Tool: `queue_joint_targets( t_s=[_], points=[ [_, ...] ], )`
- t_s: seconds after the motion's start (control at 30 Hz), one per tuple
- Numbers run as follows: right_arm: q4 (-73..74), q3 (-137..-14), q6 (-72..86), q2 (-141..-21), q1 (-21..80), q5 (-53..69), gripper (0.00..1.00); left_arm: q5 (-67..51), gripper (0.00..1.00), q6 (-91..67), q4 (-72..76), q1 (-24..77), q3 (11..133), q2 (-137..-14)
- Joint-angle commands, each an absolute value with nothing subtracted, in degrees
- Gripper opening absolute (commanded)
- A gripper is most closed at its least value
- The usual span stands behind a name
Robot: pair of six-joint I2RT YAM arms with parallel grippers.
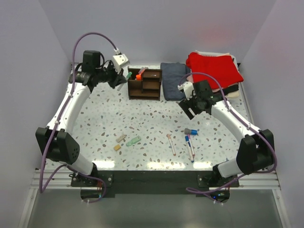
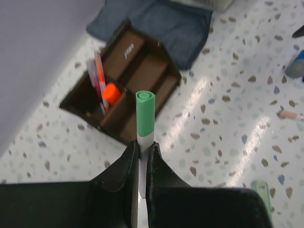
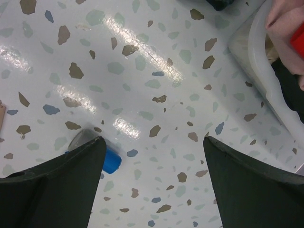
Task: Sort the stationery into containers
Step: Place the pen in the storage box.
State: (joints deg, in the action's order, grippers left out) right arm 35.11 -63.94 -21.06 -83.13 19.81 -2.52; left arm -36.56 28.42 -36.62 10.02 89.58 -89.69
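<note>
My left gripper [image 2: 142,149] is shut on a white marker with a green cap [image 2: 145,116], holding it above the table just to the left of the dark brown wooden organizer [image 2: 137,71]. An orange-capped marker [image 2: 112,92] and slim red and pink pens [image 2: 97,76] stand in its left compartment. My right gripper [image 3: 154,147] is open and empty above the table, a grey, blue-capped piece [image 3: 110,160] beside its left finger. In the top view this gripper [image 1: 189,107] is above that piece [image 1: 191,131].
Two tan blocks [image 1: 119,143], a pale green piece [image 1: 133,141], a slim pen [image 1: 171,144] and a red and blue pen [image 1: 190,147] lie on the near table. A folded dark blue cloth [image 1: 173,80] and a red cloth pile [image 1: 213,66] sit at the back right.
</note>
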Motion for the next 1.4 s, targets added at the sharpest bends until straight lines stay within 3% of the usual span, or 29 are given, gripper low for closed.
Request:
queue_joint_targets(
  t_s=[0.0,0.27,0.37,0.77,0.97,1.37],
  points=[
    [32.87,-66.09,-21.97,-83.67,19.69,-4.22,0.88,-51.83,0.00,23.67,-12.17,9.84,87.46,-91.66],
    [33.22,-66.09,-22.50,-84.29,19.60,-4.75,0.88,-57.83,0.00,7.05,24.82,8.53,85.78,-103.61],
    [33.57,-66.71,-22.76,-85.08,19.51,-5.18,0.88,-57.83,0.00,3.34,29.78,8.26,86.92,-108.09],
    [35.07,-71.19,-22.94,-90.52,19.25,-5.54,0.88,-57.22,0.00,0.44,34.80,7.12,91.67,-118.91],
    [35.33,-72.51,-22.76,-92.72,19.25,-5.62,0.88,-59.06,0.00,-12.82,43.06,5.89,93.77,-119.62],
    [35.33,-75.76,-23.11,-96.50,19.25,-5.54,0.88,-58.45,0.00,-5.98,37.44,5.10,92.99,-122.60]
  ],
)
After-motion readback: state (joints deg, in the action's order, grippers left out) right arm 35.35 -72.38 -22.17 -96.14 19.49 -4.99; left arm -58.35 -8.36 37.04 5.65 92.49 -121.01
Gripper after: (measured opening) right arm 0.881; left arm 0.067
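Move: My left hand holds the green-capped pen. The storage box is about 12 cm ahead, 7 cm to the right and roughly 19 cm below; the orange marker already in it stands some 13 cm ahead, 5 cm right and 15 cm below. The dark blue cloth lies about 15 cm ahead, 24 cm right and 26 cm below. From my idle right hand the box is about 17 cm ahead, 25 cm left and 6 cm below. Keeping the pen pinched, I take my left hand about 15 cm forward and 5 cm right to the box's left compartment, arcing up some 4 cm, then sinking before easing slightly up again. Meanwhile I roll and lift the wrist some 35 degrees, until the fingers point level to the right and the pen stands upright. My open, empty right hand drifts about 4 cm forward and a little down. ##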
